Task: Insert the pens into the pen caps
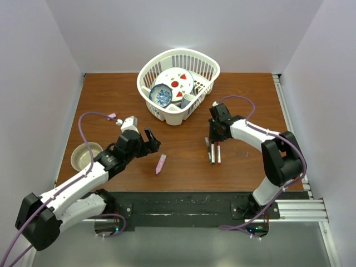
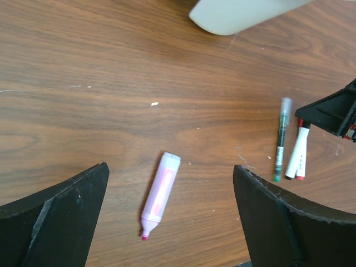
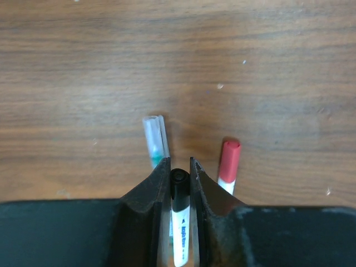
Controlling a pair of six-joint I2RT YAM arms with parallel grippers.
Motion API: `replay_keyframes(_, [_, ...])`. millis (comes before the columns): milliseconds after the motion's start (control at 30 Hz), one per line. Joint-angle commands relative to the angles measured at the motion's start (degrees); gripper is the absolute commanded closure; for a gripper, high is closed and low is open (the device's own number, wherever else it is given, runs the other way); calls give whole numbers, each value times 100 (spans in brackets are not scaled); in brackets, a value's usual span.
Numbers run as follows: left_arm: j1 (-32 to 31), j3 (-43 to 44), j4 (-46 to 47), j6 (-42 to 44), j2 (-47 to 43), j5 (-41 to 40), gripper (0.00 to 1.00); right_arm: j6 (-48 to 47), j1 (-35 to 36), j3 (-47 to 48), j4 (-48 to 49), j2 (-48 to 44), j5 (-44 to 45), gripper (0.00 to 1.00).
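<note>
A stubby pink marker [image 1: 161, 163] lies on the brown table with its nib bare. My left gripper [image 1: 151, 140] hovers just above and to the left of it, jaws wide open; in the left wrist view the marker [image 2: 160, 193] lies between the open fingers of the left gripper [image 2: 169, 167], untouched. Right of centre, three pens lie side by side. My right gripper [image 3: 179, 164] is shut on the white pen [image 3: 179, 222], whose black cap [image 3: 178, 182] is on its end. A red-capped white pen [image 3: 228, 162] and a green pen with a clear cap [image 3: 154, 142] flank it.
A white basket [image 1: 207, 67] holding plates stands at the back centre; its corner [image 2: 239, 14] shows in the left wrist view. A pale bowl [image 1: 86, 156] sits at the left table edge, beside the left arm. Walls enclose the table on three sides.
</note>
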Motion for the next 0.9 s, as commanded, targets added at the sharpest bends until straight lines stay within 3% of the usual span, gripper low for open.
replay_keyframes(0, [22,223,-256,-31,-157,-495,2,-192,-27,166,353,159,259,75])
replay_keyframes(200, [22,346,-432,-58,-350,-698,2,-323,-27,201,186,-174,267,64])
replay_keyframes(333, [22,547,-451,493,-561,-524,2,-735,174,70,159,-955,110,53])
replay_keyframes(467, [22,645,-450,979,-991,-302,2,-1570,911,104,353,-1308,-882,51])
replay_keyframes(533, [22,636,-415,1128,-1351,-258,2,-2078,1682,157,519,-1256,-648,48])
replay_keyframes(600, [22,653,-459,1138,-1701,-302,2,-2274,1993,271,625,-1133,-768,45])
replay_keyframes(667, [22,689,-485,1199,-1931,-285,2,-2310,2178,525,740,-826,-883,35])
replay_keyframes(800, [30,724,-529,1419,-2493,-57,4,-2511,2451,1079,678,-211,-1110,34])
replay_keyframes(867, [22,767,-626,1437,-2617,-56,4,-3152,2635,1272,582,166,-1339,34])
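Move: About 25 cm to the right hand's left, some 11 cm farther back and only slightly lower, lies the pink marker. Its tips are at the black end of the black-capped pen, whose middle is 5 cm back and 2 cm below; the green pen lies 3 cm to the left of that pen and the red pen 3 cm to its right, both nearly level with it. For the open left hand, the pink marker is about 2 cm back, 5 cm right and 10 cm below. Opening to about two-thirds, the right hand dips a centimetre and lets go of the black-capped pen, then lifts nearly 10 cm and sweeps about 17 cm left and 7 cm back towards the pink marker, turning some 45 degrees counter-clockwise and starting to sink. The left hand, fingers still wide, edges left, then rises about 12 cm away from the marker, tipping up. ##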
